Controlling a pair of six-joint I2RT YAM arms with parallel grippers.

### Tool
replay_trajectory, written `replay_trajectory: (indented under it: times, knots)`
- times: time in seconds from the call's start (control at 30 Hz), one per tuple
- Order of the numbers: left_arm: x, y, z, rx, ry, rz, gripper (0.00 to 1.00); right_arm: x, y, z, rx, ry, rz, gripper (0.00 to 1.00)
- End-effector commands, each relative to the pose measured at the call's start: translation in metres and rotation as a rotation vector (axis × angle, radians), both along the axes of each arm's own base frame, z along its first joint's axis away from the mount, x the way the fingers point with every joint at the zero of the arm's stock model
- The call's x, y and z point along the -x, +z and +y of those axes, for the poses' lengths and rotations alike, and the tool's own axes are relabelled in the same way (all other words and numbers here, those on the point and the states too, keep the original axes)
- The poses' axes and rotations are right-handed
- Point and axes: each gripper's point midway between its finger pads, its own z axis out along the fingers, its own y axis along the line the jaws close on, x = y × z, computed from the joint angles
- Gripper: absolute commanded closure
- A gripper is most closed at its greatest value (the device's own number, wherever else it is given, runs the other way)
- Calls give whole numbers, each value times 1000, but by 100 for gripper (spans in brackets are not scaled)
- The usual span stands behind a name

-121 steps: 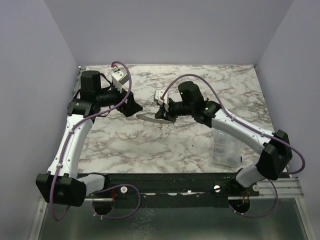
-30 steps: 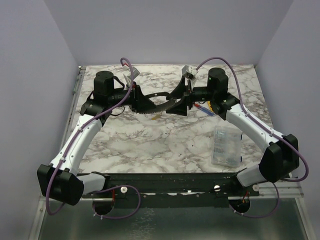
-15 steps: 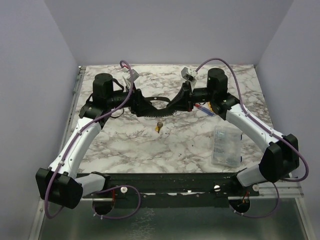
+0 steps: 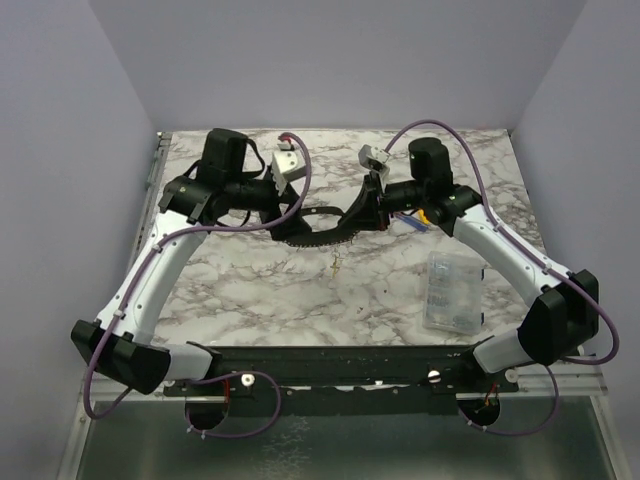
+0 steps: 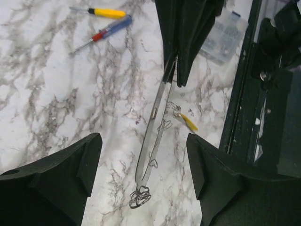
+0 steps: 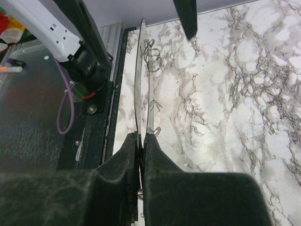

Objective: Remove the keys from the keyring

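Note:
The keyring [image 4: 318, 232] is a thin grey hoop held edge-on above the marble. My right gripper [image 4: 363, 212] is shut on its right end, and the pads [image 6: 134, 146] pinch the hoop [image 6: 142, 84]. My left gripper [image 4: 283, 212] stands open around the hoop's other end [image 5: 153, 141], and its fingers [image 5: 89, 155] do not touch the metal. A small wire coil [image 5: 139, 197] hangs at that end. One tiny yellow key [image 4: 335, 265] hangs from the ring, also visible as a key [image 5: 189, 122] in the left wrist view.
A clear plastic box [image 4: 453, 292] sits at the right front. A yellow-handled screwdriver [image 5: 106, 12] and a red-blue one [image 5: 110, 28] lie behind the right gripper. The black base rail [image 4: 330, 360] runs along the near edge.
My left gripper has not yet begun to close around the keyring. The right gripper has stayed shut on the ring. The yellow key still hangs from the ring.

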Motion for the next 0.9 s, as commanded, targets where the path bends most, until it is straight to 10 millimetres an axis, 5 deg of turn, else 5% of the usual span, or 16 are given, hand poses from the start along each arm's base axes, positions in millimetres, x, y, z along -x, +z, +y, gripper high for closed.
replay_trajectory:
  times: [0.0,0.17,0.37,0.43,0.5,0.67,0.73,0.87]
  knots:
    - [29,-43,-8,-139,-127,86,24,12,11,3,9,62,-59,99]
    - [42,-55,-25,-147,-172,159,48,18,8,4,25,93,-68,99]
    - [47,-56,-34,-102,-159,239,100,26,5,4,24,121,-67,99]
    - [42,-54,-35,-95,-120,251,100,26,7,5,18,122,-67,99]
    - [35,-50,-34,-87,-68,254,100,21,7,4,29,92,-77,83]
    - [33,-29,-33,-15,-25,250,100,5,11,-8,46,-51,-95,21]
    - [33,-21,-32,10,-13,245,100,-4,18,-20,17,-113,-102,11]
    - [30,-13,-27,33,3,235,100,-18,24,-42,-20,-175,-68,9]
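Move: The keyring hangs between the hands, its right rim already pinched by the right hand. From the open left hand its middle lies about 5 cm to the right, 2 cm back and 5 cm below; a yellow tag dangles from it, roughly 7 cm right, 3 cm back and 10 cm down. From the right hand the keyring's middle is some 7 cm to the left, level fore and aft and 1 cm lower; the red-blue screwdriver lies roughly 17 cm ahead, 14 cm right and 25 cm down. Down, back and a little right, about 5 cm down, the left hand brings its open fingers onto the keyring and shuts them on its rim, then lifts about 2 cm and eases forward, tipping slightly. The right hand keeps its pinch while drifting back 2 cm, then opens wide once the left has closed and withdraws forward and to the right off the rim. ##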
